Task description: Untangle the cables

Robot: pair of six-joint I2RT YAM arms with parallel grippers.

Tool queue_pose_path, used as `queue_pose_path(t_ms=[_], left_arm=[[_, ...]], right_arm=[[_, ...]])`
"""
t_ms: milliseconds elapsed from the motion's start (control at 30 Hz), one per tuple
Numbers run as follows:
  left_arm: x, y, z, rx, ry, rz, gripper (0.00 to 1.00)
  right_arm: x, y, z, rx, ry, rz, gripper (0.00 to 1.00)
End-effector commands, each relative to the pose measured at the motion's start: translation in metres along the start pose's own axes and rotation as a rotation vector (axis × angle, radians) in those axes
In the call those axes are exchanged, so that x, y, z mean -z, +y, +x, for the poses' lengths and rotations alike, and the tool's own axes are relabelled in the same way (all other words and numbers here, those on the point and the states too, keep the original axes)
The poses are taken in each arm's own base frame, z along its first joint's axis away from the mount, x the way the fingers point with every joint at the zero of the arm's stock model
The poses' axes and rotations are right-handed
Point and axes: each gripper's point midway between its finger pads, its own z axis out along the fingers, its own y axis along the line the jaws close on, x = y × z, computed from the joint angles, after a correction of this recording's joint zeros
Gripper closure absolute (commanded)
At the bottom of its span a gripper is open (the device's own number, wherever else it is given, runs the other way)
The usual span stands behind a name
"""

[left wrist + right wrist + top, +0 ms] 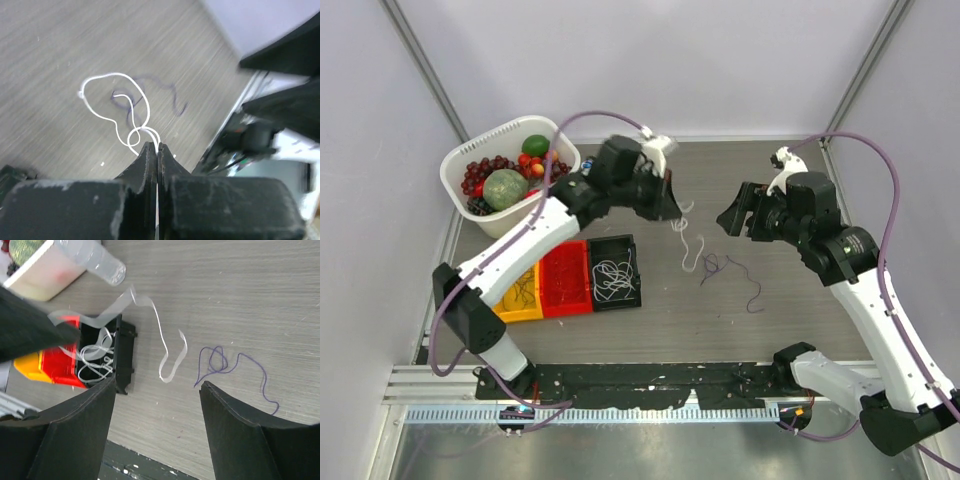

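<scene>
My left gripper (pixel 672 208) (pixel 157 146) is shut on a thin white cable (pixel 691 247) (pixel 116 106), which hangs from its tips in loops above the table. A dark purple cable (pixel 732 270) (pixel 167 90) lies curled on the table just right of the white one's lower end. In the left wrist view the white loops pass over the purple strand. My right gripper (pixel 734 216) (pixel 157 382) stands open above the table, right of the left gripper, with nothing between its fingers. In the right wrist view the white cable (pixel 168 356) and the purple cable (pixel 220 362) are apart.
Three small bins stand side by side left of the cables: yellow (pixel 523 296), red (pixel 566 280), and black (pixel 632 274) (pixel 125 355) holding several white cables. A white basket (pixel 456 160) of fruit stands at the back left. A dark rail (pixel 650 380) runs along the near edge.
</scene>
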Motion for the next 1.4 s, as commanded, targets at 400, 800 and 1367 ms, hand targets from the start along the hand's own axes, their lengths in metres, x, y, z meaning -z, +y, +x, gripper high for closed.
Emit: queue_pose_path(t_ms=[400,800,1367], left_arm=[[0.091,-0.022,-0.08,0.299,-0.225,0.201,1.0],[0.099,0.044,0.001,0.189,-0.139,-0.148,1.0],[0.032,0.137,0.133,0.286,0.119,-0.426,1.0]], right_arm=[[0.003,0.03,-0.002,0.067,-0.077,-0.21,0.27],[-0.005,0.017,0.005,0.033,-0.051,-0.14,0.27],[0.001,0.009,0.007,0.026,-0.062,-0.103,0.27]])
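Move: The left hand already holds one end of the white cable in shut fingers, some 22 cm above the table. The black bin it is taken to lies about 12 cm to its left, 3 cm back and 20 cm below; the red bin is about 12 cm farther left, level with the black one. The purple cable lies some 15 cm right of this hand, 2 cm back. From the right hand the black bin is about 28 cm left, 1 cm back and 24 cm down. Keeping its pinch on the dangling white cable, the left hand first swings up another 8 cm or so, its fingertips tipping up towards level and then back down, and carries the cable left, away from the purple cable and towards the black bin. Still going left, some 13 cm in all, it sinks nearly 20 cm from its highest point over that bin, the wrist turning about 20 degrees counter-clockwise and the fingers staying shut, while the empty, open right hand shifts a couple of centimetres back and left, then eases partly back. ##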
